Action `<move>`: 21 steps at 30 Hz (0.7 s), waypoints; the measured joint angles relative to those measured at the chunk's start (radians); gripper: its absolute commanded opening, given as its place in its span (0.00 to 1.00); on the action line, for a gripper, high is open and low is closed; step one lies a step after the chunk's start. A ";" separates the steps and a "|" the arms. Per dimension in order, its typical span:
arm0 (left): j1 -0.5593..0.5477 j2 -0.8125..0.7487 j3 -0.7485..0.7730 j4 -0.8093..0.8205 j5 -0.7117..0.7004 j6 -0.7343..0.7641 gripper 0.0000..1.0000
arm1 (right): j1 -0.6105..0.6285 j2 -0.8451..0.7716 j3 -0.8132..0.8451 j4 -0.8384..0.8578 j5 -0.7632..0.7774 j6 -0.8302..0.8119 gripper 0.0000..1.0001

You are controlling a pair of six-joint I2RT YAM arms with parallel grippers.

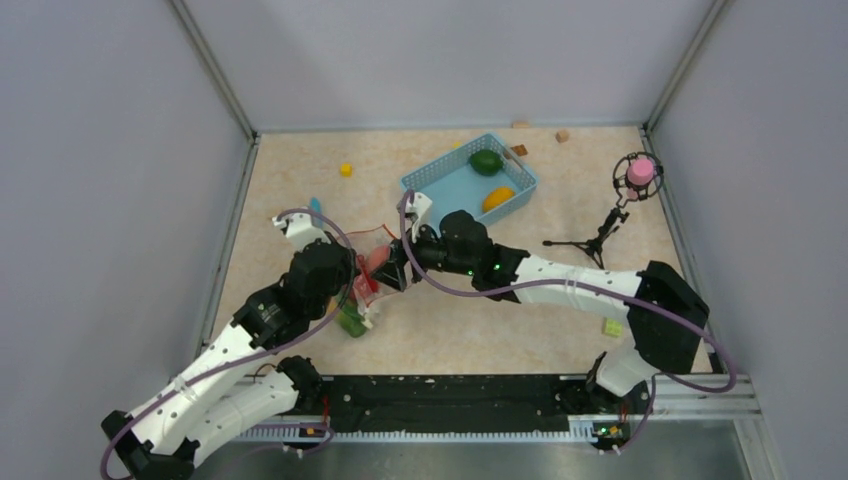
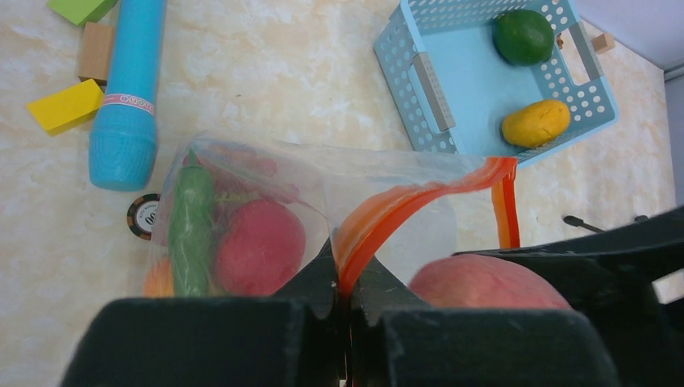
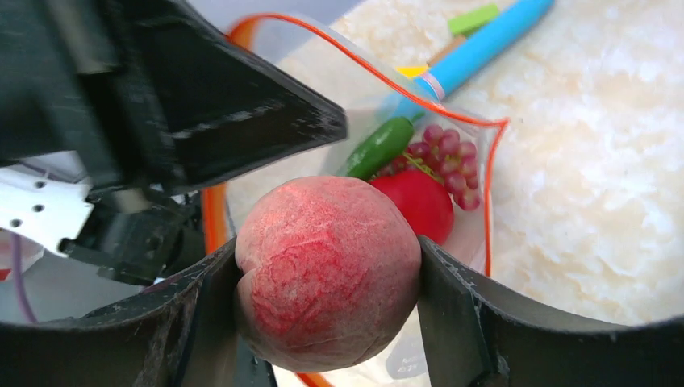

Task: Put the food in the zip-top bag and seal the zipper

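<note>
The clear zip-top bag [image 2: 387, 181] lies mouth-open between both grippers. My left gripper [image 2: 348, 282] is shut on its orange-red zipper strip [image 2: 403, 205] and holds the mouth up. Inside the bag are a green chili [image 2: 190, 230], a red tomato [image 2: 260, 246], an orange [image 2: 159, 278] and purple grapes [image 3: 448, 157]. My right gripper [image 3: 327, 278] is shut on the pink peach [image 3: 327, 258] and holds it at the bag's mouth, above the tomato [image 3: 419, 201]. In the top view both grippers [image 1: 362, 290] [image 1: 388, 268] meet at the bag [image 1: 372, 243].
The light-blue basket [image 1: 447, 185] behind the bag holds a green fruit [image 1: 486, 161] and a yellow mango [image 1: 497, 198]. A light-blue stick [image 2: 129, 89] and small blocks [image 2: 66, 105] lie left of the bag. A stand with a pink ball [image 1: 638, 172] is at the right.
</note>
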 measured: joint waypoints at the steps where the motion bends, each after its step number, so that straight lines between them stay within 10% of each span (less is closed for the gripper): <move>1: 0.000 -0.002 0.000 0.000 0.001 0.000 0.00 | 0.001 0.019 0.000 0.000 0.009 0.011 0.69; 9: 0.000 -0.005 0.000 0.000 0.016 0.000 0.00 | 0.024 0.063 0.029 -0.031 0.117 0.064 0.98; 21: 0.000 -0.039 -0.006 -0.002 0.016 -0.001 0.00 | 0.025 0.049 0.084 -0.159 0.211 0.066 0.99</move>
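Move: My right hand already holds the peach at the mouth of the zip-top bag. The food pile it is meant for, about where the tomato lies, is some 7 cm to its left, 1 cm ahead and 10 cm below. The green chili lies about 3 cm beyond the tomato to the left and 5 cm nearer me; the blue basket is roughly 29 cm ahead and 17 cm right. From my left hand, pinching the bag's rim, the tomato is about 9 cm straight down. I dip my right hand about 2.5 cm into the bag's mouth and open its fingers from two thirds to fully wide, letting go of the peach. The open hand then eases some 2 cm forward, bobbing up a little and down again, and turns about 10 degrees clockwise. My left hand stays put and keeps its pinch on the rim. ##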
